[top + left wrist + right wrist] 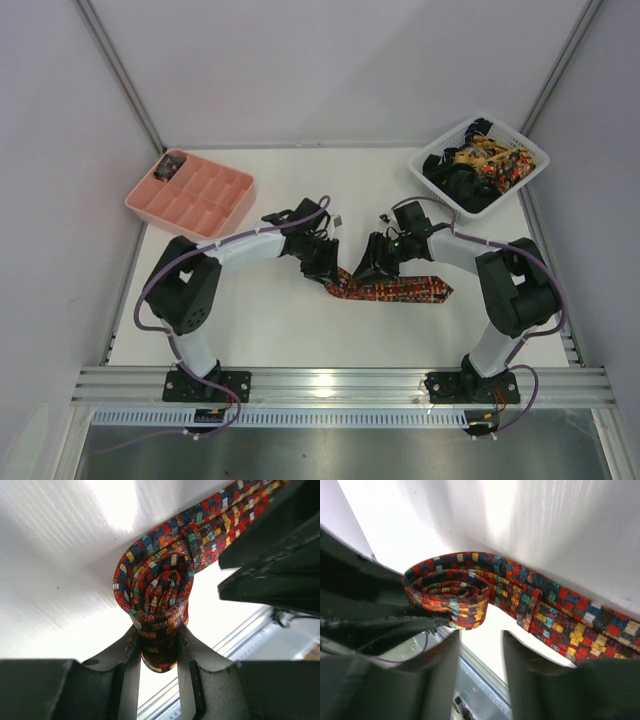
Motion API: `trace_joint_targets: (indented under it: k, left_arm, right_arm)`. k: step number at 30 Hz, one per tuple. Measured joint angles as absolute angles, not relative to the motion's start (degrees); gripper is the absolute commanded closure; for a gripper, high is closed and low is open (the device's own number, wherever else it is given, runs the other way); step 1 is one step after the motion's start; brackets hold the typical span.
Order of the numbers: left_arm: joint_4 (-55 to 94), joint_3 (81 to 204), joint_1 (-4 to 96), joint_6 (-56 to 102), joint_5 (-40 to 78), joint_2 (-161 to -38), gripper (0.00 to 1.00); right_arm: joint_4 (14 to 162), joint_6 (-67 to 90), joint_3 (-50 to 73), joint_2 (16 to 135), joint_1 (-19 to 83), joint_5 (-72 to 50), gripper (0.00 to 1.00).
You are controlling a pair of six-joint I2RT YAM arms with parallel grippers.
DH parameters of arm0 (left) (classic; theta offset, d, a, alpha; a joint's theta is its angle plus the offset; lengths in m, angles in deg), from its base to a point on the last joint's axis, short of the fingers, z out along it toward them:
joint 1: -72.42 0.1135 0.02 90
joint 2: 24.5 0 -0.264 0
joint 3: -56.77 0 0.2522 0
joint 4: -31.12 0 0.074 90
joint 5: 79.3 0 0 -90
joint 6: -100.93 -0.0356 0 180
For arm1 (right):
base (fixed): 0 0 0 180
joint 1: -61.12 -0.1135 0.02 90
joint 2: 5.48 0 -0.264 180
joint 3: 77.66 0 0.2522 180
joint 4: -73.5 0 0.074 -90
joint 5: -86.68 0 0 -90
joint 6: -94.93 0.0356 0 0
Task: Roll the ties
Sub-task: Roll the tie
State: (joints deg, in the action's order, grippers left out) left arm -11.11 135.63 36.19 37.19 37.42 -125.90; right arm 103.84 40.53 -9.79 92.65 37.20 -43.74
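Observation:
One tie, patterned in red, orange, yellow and black, lies across the middle of the table. Its left end is wound into a roll. My left gripper is shut on the lower part of that roll, a finger pressed on each side. The unrolled length runs off to the right. My right gripper sits just below the roll, open, with nothing between its fingers. In the top view both grippers meet over the tie's left end, left gripper and right gripper.
A white lattice basket at the back right holds several more ties. A pink compartment tray stands at the back left. The table's front rail runs well in front of both grippers.

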Motion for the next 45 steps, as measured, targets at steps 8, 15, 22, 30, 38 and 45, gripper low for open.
trace_joint_targets:
  k: [8, 15, 22, 30, 38, 45]
  left_arm:
    - [-23.85, 150.64, 26.14, 37.19, 22.03, -132.59, 1.0]
    - [-30.67, 156.66, 24.34, 38.94, 16.11, -137.73, 0.99]
    - [-36.0, 161.75, 23.62, 40.99, 12.32, -140.39, 0.99]
    - [-40.59, 165.86, 22.7, 43.55, 6.95, -141.55, 0.99]
    - [-41.14, 166.34, 21.63, 45.5, 2.99, -141.55, 1.0]
    - [-42.1, 167.87, 21.2, 45.71, 0.63, -143.26, 1.0]
  right_arm:
    - [103.03, 44.03, -9.75, 93.13, 35.52, -43.48, 1.0]
    - [100.54, 45.42, -9.03, 97.63, 34.99, -43.74, 1.0]
    - [98.07, 45.45, -8.72, 98.83, 35.04, -45.27, 1.0]
    - [97.09, 45.49, -7.61, 99.53, 35.15, -46.69, 1.0]
    - [96.74, 45.51, -7.5, 99.58, 35.15, -46.95, 1.0]
    - [95.41, 46.1, -6.49, 101.85, 35.37, -47.92, 1.0]
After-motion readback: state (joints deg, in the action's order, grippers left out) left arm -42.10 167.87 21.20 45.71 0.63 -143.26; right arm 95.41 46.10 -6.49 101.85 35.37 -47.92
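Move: The rolled part of the tie is already pinched in the left fingers, its middle roughly 1 cm ahead, 1 cm right of and 1 cm below the left hand point. From the right hand that roll lies about 4 cm to the left, 2 cm ahead and 2 cm lower. The unrolled tail runs off rightwards, its middle some 18 cm right and 1 cm back of the left hand, or 10 cm right and 1 cm back of the right, about 4 cm below both. Keep the left pinch and roll the left hand about 35 degrees, left side rising, until its slanting fingers point straight down; jump it 3 cm right towards the tail, then ease it a little back left and forward. Meanwhile shut the right fingers quickly, then bring them about 3 cm left, lower and slightly forward, closed tips against the tail side of the roll beside the left fingers. ##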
